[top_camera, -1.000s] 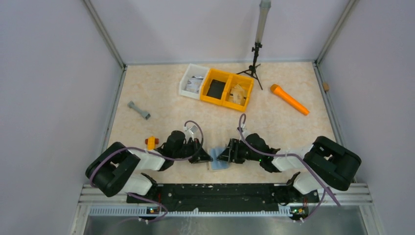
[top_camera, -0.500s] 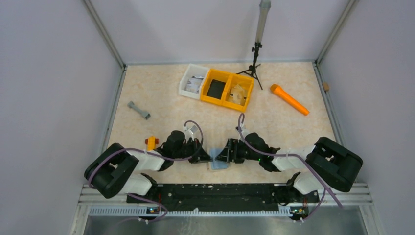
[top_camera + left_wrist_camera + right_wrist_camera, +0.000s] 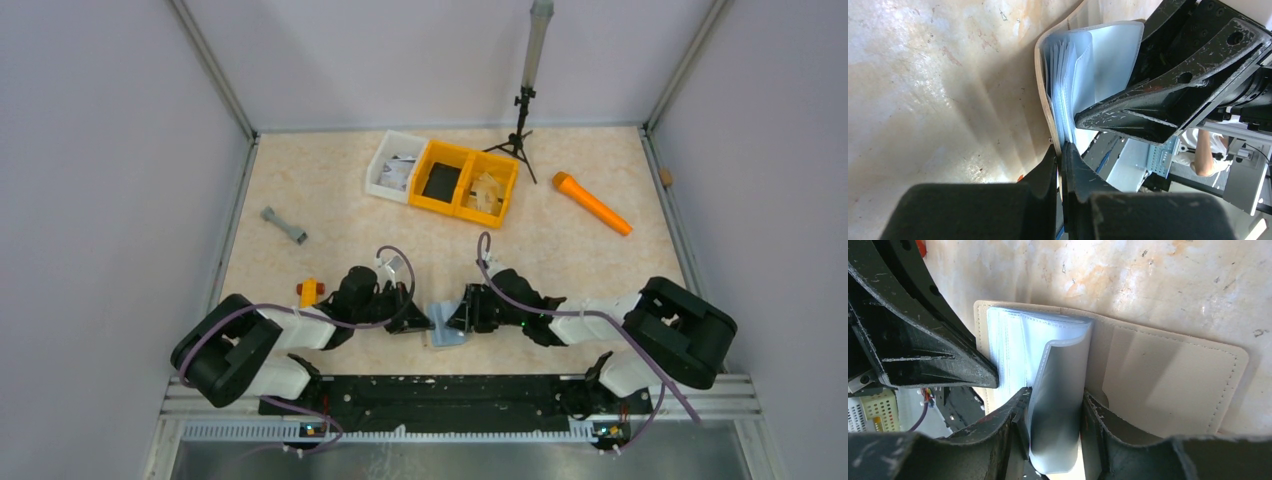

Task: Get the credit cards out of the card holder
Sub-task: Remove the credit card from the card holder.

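The card holder (image 3: 446, 326) lies open on the table between my two grippers, beige cover (image 3: 1168, 385) flat and a stack of pale blue clear sleeves (image 3: 1068, 75) fanned up. My left gripper (image 3: 1060, 150) is shut on the edge of the beige cover (image 3: 1041, 80). My right gripper (image 3: 1055, 397) has one bowed silvery sleeve (image 3: 1060, 365) between its fingers, and both fingers touch it. In the top view the left gripper (image 3: 424, 322) and the right gripper (image 3: 456, 318) nearly meet over the holder. No credit cards show apart from the sleeves.
At the back stand a white bin (image 3: 393, 166) and two joined yellow bins (image 3: 465, 182), beside a black tripod (image 3: 520, 125). An orange stick (image 3: 593, 203) lies far right, a grey bar (image 3: 284, 225) far left, and a small orange piece (image 3: 311, 291) sits by the left arm.
The right gripper has stayed in place over the holder and its fingers have narrowed onto a sleeve. The left arm has kept its place.
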Robot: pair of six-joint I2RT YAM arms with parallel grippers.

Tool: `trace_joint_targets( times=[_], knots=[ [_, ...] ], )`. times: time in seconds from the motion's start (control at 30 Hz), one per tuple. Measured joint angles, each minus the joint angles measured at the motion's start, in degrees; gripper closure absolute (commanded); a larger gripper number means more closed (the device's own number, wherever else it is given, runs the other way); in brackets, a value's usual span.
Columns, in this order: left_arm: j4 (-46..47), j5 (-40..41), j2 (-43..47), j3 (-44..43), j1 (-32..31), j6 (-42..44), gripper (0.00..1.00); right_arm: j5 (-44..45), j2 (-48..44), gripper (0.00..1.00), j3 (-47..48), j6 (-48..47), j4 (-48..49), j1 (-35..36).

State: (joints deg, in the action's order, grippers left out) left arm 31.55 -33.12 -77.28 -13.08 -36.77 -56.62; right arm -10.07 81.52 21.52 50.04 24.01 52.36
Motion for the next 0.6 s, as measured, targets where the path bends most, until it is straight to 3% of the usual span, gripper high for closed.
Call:
trace_joint_targets(
  times=[0.07, 0.13, 0.27, 0.47, 0.53, 0.6],
  knots=[
    [-0.04, 0.0, 0.0, 0.0, 0.0, 0.0, 0.98, 0.09, 0.0, 0.71, 0.02, -0.15, -0.07, 0.0],
    [-0.48, 0.07, 0.0, 0.0, 0.07, 0.17, 0.95, 0.61, 0.0, 0.73, 0.04, -0.44, -0.61, 0.0],
    [-1.62, 0.39, 0.5, 0.0, 0.09, 0.42, 0.76, 1.57, -0.04, 0.77, 0.72, -0.5, -2.58, 0.04],
    [-1.03, -0.52, 1.05, 0.0, 0.04, 0.42, 0.57, 2.54, -0.59, 0.91, 0.66, -0.46, -3.21, 0.24],
    [-0.28, -0.81, 1.05, 0.0, 0.02, 0.15, 0.58, 2.56, -0.59, 0.94, 0.61, -0.39, -3.17, 0.26],
    [0.39, -1.09, 1.01, 0.0, 0.02, -0.09, 0.67, 2.47, -0.59, 0.94, 0.55, -0.28, -2.89, 0.26]
  ],
)
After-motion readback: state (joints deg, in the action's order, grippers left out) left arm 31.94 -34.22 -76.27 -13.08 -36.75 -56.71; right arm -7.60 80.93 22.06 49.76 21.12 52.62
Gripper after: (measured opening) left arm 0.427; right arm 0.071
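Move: The blue card sleeve of the card holder already stands folded up between the right hand's half-open fingers, right at its hand point. The holder's bare beige half lies about 5 cm to the right and 2 cm ahead, some 2 cm lower, and the yellow tray roughly 29 cm straight ahead. The left hand still pinches the holder's edge; that upright sleeve is about 4 cm to its right, level ahead and about 1 cm lower. Left fingers open off the holder's edge, rising about 1 cm; right fingers close on the blue sleeve, easing rightward. ##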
